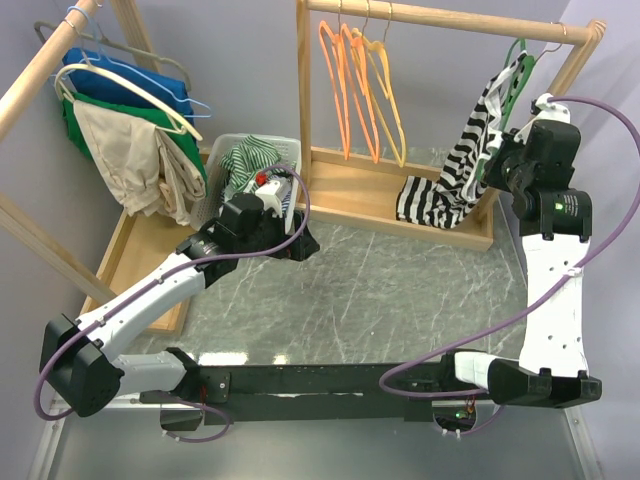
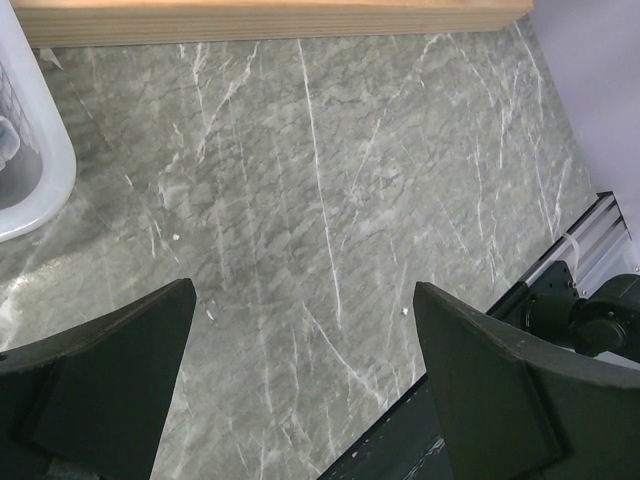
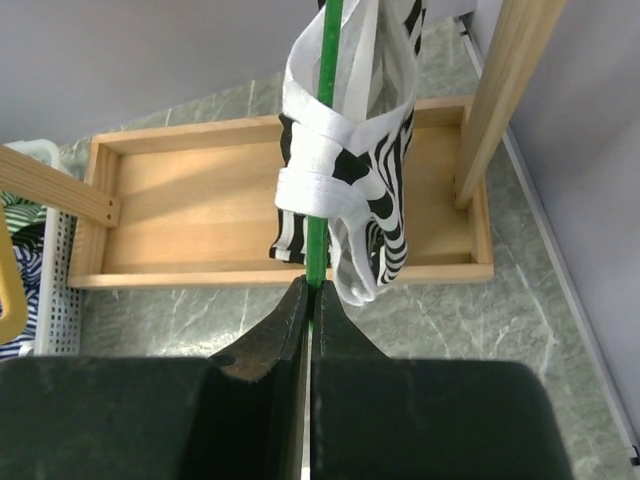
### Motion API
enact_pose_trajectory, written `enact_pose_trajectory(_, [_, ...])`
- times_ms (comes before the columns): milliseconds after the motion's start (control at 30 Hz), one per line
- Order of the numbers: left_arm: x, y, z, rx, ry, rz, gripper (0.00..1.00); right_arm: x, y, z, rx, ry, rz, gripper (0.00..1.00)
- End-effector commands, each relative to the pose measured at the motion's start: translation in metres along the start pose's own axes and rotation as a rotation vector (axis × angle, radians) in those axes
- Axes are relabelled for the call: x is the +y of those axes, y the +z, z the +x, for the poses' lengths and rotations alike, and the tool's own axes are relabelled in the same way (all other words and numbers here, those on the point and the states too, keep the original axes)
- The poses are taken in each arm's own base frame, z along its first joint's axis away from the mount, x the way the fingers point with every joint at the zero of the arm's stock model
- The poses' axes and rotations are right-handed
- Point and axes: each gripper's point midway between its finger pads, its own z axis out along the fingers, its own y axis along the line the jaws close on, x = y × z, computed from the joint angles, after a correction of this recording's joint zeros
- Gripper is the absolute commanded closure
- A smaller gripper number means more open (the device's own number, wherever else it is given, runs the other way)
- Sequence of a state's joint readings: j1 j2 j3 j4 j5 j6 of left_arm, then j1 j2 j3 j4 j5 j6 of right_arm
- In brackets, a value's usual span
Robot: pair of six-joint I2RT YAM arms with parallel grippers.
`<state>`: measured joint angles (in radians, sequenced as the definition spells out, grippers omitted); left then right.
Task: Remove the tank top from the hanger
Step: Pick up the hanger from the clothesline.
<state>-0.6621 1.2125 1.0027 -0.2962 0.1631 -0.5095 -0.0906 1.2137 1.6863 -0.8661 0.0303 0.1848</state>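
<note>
The black-and-white striped tank top (image 1: 462, 165) hangs bunched on a green hanger (image 1: 517, 62) at the right end of the wooden rail (image 1: 450, 18). My right gripper (image 1: 497, 165) is at the hanger's lower part. In the right wrist view, this gripper (image 3: 314, 295) is shut on the thin green hanger bar (image 3: 323, 150), and the tank top's white-edged straps (image 3: 372, 205) drape just above the fingertips. My left gripper (image 1: 300, 245) hovers low over the marble table. It (image 2: 305, 300) is open, with only bare tabletop between its dark fingers (image 2: 110, 370).
Several orange hangers (image 1: 362, 85) hang on the same rail. The rack's wooden base tray (image 3: 250, 200) lies below, and its post (image 3: 505, 90) stands right of the tank top. A white basket (image 1: 222, 160) holds striped clothes. A second rack with clothes (image 1: 125, 130) stands at the left.
</note>
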Motion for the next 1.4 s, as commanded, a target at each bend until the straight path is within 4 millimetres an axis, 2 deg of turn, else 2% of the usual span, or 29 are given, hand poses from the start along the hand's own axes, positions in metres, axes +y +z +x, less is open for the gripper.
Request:
enact_pose_trajectory(0, [-0.008, 0.0, -0.01, -0.036, 0.022, 0.031, 0.04, 0.013, -0.008, -0.025, -0.061, 0.0, -0.062, 1.0])
enact_pose_trajectory(167, [-0.009, 0.0, -0.013, -0.048, 0.019, 0.035, 0.04, 0.02, -0.011, -0.03, -0.04, -0.001, -0.09, 1.0])
enact_pose_trajectory(367, [-0.01, -0.002, -0.02, -0.076, 0.018, 0.034, 0.04, 0.029, -0.027, -0.058, -0.085, -0.026, -0.091, 1.0])
enact_pose_trajectory(600, [-0.007, -0.008, -0.027, -0.11, 0.022, 0.008, 0.04, 0.052, -0.034, -0.066, -0.092, -0.076, -0.12, 1.0])
enact_pose_trajectory(800, [-0.006, -0.01, -0.028, -0.131, 0.012, 0.002, 0.04, 0.057, -0.037, -0.072, -0.104, -0.091, -0.109, 1.0])
enact_pose_trajectory(1100, [-0.003, -0.01, -0.027, -0.134, 0.01, -0.01, 0.04, 0.072, -0.03, -0.058, -0.056, -0.153, -0.13, 1.0])
enact_pose_trajectory(1233, [-0.001, -0.009, -0.025, -0.124, 0.008, -0.017, 0.04, 0.066, -0.009, -0.032, 0.029, -0.163, -0.088, 1.0])
enact_pose_trajectory(1267, [-0.001, -0.009, -0.025, -0.124, 0.008, -0.02, 0.04, 0.065, 0.001, -0.019, 0.064, -0.161, -0.075, 1.0])
enact_pose_trajectory(1367, [0.001, -0.008, -0.022, -0.116, 0.008, -0.025, 0.04, 0.064, 0.009, -0.006, 0.078, -0.14, -0.075, 1.0])
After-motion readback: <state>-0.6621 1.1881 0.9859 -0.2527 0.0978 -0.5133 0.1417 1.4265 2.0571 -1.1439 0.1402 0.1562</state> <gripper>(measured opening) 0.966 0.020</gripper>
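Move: The green hanger is already pinched by its near end in the right hand; its hook sits over the rod about 12 cm ahead, 3 cm to the right and 16 cm above. The striped tank top hangs on it some 8 cm ahead, 4 cm to the left and 10 cm below, while the yellow hanger is roughly 25 cm to the left, 9 cm ahead and 5 cm up. From the left hand the hook lies about 18 cm ahead, 38 cm to the right and 33 cm up. Upwards and then to its left, the right hand shifts the hanger along under the rod, rising about 5 cm, going some 6 cm left towards the yellow hanger, and finally sinking about 3 cm. It turns slightly counter-clockwise, ends with a small tip downwards, and the shut fingers keep their pinch on the hanger's near end. ##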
